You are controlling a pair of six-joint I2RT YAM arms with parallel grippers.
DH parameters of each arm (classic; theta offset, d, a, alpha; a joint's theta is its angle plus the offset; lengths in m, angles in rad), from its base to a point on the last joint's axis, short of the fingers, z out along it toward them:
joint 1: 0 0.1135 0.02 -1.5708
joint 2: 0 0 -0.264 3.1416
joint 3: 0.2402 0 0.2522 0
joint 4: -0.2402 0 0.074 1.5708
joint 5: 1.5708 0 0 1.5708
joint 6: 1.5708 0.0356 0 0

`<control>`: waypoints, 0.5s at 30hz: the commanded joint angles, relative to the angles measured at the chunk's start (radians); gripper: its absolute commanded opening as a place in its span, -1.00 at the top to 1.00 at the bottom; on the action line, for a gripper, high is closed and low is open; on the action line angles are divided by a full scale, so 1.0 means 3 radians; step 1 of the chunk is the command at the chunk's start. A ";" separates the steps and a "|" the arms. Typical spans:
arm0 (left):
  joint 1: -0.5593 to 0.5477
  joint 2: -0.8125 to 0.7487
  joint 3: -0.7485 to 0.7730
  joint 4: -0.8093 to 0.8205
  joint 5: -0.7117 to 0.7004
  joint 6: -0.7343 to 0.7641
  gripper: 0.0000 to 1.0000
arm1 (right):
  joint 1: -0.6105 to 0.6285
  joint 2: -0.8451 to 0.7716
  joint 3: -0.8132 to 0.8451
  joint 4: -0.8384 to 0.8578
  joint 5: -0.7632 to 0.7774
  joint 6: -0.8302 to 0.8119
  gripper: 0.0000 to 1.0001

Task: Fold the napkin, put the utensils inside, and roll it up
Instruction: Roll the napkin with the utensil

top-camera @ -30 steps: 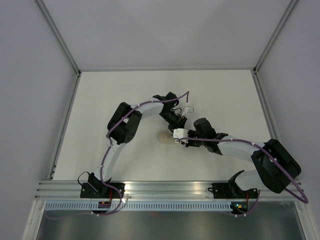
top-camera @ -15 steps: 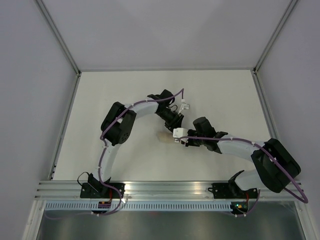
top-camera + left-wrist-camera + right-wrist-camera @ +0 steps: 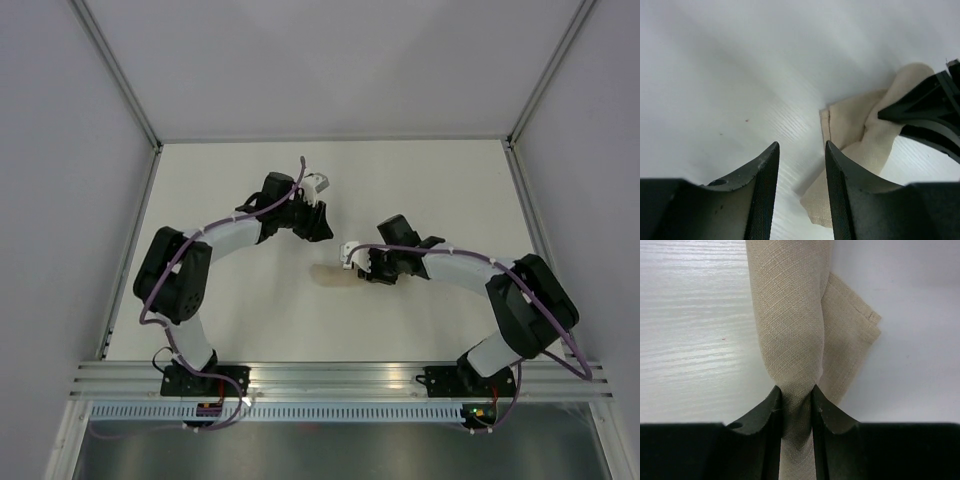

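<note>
The tan napkin [image 3: 327, 275] lies near the table's middle as a narrow roll; in the right wrist view the napkin [image 3: 790, 315] has a loose hemmed corner beside it. My right gripper [image 3: 795, 389] is shut on the roll's near end, and it shows from above as the right gripper [image 3: 353, 273]. My left gripper [image 3: 801, 145] is open with nothing between its fingers. It hangs over bare table, left of the napkin [image 3: 855, 125], and from above the left gripper [image 3: 321, 231] sits behind and apart from the roll. The utensils are hidden.
White table [image 3: 450, 190] with metal rails along its left and right sides, and grey walls around it. An aluminium rail [image 3: 330, 375] runs along the near edge by the arm bases. The right gripper's black fingers [image 3: 925, 110] show in the left wrist view.
The left arm has swung away from the napkin, left and toward the back, its jaws a little wider. The right gripper has kept its hold and shifted slightly back.
</note>
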 commanded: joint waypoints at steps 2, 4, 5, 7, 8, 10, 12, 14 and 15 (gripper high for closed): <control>-0.0005 -0.0646 -0.0698 0.1347 -0.0729 -0.0536 0.06 | -0.0245 0.0494 0.0622 -0.1017 -0.0589 -0.0196 0.59; -0.0026 -0.0902 -0.0944 0.1739 -0.0802 -0.0567 0.05 | -0.0338 0.0689 0.0873 -0.1486 -0.0717 -0.0308 0.59; -0.0071 -0.0974 -0.1148 0.1838 -0.0888 -0.0542 0.05 | -0.0424 0.0887 0.1128 -0.1631 -0.0768 -0.0405 0.59; -0.0138 -0.1152 -0.1318 0.1941 -0.1011 -0.0455 0.04 | -0.0491 0.1072 0.1369 -0.2024 -0.0917 -0.0513 0.59; -0.0229 -0.1194 -0.1481 0.2088 -0.1133 -0.0364 0.03 | -0.0547 0.1240 0.1563 -0.2127 -0.0953 -0.0589 0.59; -0.0327 -0.1296 -0.1604 0.2166 -0.1262 -0.0266 0.02 | -0.0589 0.1395 0.1738 -0.2382 -0.1039 -0.0646 0.59; -0.0551 -0.1363 -0.1728 0.2218 -0.1466 -0.0047 0.01 | -0.0650 0.1605 0.1953 -0.2506 -0.1081 -0.0703 0.59; -0.0822 -0.1348 -0.1723 0.2121 -0.1711 0.0281 -0.01 | -0.0696 0.1773 0.2117 -0.2619 -0.1106 -0.0713 0.59; -0.0914 -0.1327 -0.1707 0.2080 -0.1783 0.0378 -0.02 | -0.0701 0.1814 0.2157 -0.2650 -0.1106 -0.0728 0.59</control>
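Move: The right fingers already grip the napkin roll, which lies left to right. Its loose flap is about 4 cm ahead of them and 6 cm left, on the table about 1 cm lower. The roll's free left end is some 17 cm left, level fore and aft. From the open left gripper, the roll's free stretch lies roughly 9 cm back, 4 cm right and 7 cm below, and the flap about 5 cm back, 9 cm right and 8 cm below. Keep the right gripper pinched on the napkin roll and tip it forward about 30 degrees while carrying it just under 3 cm forward, low over the table, to roll it towards the flap. Meanwhile lift the half-open, empty left gripper some 4 cm, swinging it briefly left, then draw it back about 5 cm high above the roll's left part, its fingers tilting flatter and more forward. ##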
